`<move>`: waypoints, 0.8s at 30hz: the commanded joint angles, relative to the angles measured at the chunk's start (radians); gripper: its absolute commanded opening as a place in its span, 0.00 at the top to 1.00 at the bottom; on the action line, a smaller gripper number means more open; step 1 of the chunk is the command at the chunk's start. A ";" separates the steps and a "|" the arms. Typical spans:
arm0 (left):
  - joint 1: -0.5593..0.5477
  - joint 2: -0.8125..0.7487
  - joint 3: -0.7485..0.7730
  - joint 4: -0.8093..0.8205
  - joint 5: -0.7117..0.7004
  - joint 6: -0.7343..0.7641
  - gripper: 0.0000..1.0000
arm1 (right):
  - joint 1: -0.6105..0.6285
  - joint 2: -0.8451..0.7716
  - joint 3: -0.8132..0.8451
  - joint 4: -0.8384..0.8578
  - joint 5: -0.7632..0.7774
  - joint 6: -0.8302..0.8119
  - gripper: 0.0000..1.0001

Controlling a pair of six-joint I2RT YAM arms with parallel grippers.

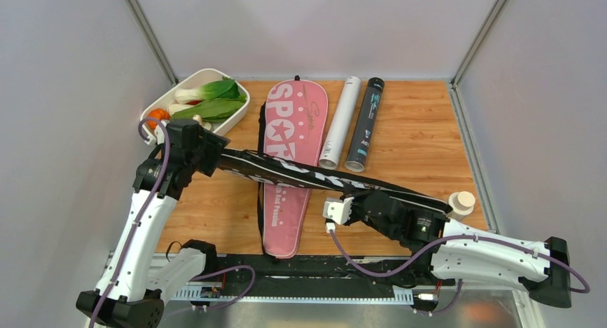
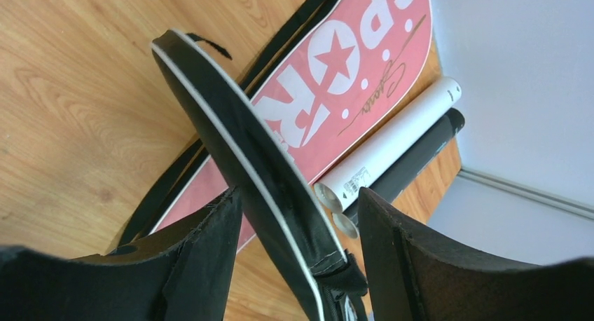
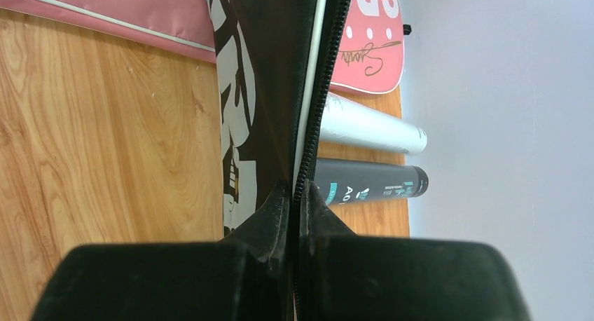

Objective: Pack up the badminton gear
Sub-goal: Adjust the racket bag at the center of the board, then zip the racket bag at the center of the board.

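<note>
A black "SPORT" cover [image 1: 300,174] hangs edge-up across the table, above a pink "SPORT" cover [image 1: 293,127] that lies flat. My right gripper [image 1: 356,197] is shut on the black cover's zip edge [image 3: 308,125], as its wrist view [image 3: 295,188] shows. My left gripper [image 1: 215,156] stands open around the cover's other end [image 2: 231,125], jaws wide apart [image 2: 300,195]. A white tube [image 1: 341,120] and a black tube [image 1: 365,124] lie side by side right of the pink cover. No rackets or shuttlecocks are in view.
A white dish of vegetables [image 1: 187,81] sits at the back left, close behind my left gripper. A small white bottle with a tan cap [image 1: 462,201] stands by the right edge near my right arm. Grey walls enclose the table.
</note>
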 commanded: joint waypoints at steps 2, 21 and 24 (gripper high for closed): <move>0.002 -0.004 0.008 -0.090 0.043 -0.040 0.33 | 0.008 -0.029 0.013 0.111 0.020 -0.015 1.00; 0.003 -0.070 -0.162 -0.042 0.096 -0.149 1.00 | 0.009 0.231 0.454 0.100 -0.246 0.702 0.41; 0.003 -0.084 -0.186 -0.019 0.100 -0.142 1.00 | 0.008 0.344 0.520 0.168 -0.271 0.980 0.43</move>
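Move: The black racket bag's head end hangs between your open left fingers, its edge to grip about 5 cm below and 2 cm back of that hand. The pink bag lies some 6 cm ahead and 20 cm to the right, 25 cm down. The right hand holds the bag's far part; from it the head end is roughly 33 cm left, 4 ahead and 2 up, the pink bag 14 ahead and 17 left, the white tube 32 straight ahead, both 17 below. Bring the left gripper down about 5 cm and some 3 cm back onto the black bag's head end, closing the fingers as it goes to pinch the edge. Then open the right fingers, let go of the bag's zipper edge and swing that hand up about 13 cm and left 9 cm towards the head end, wrist rolling some 40 degrees so the fingers point flatter and more to the left. ##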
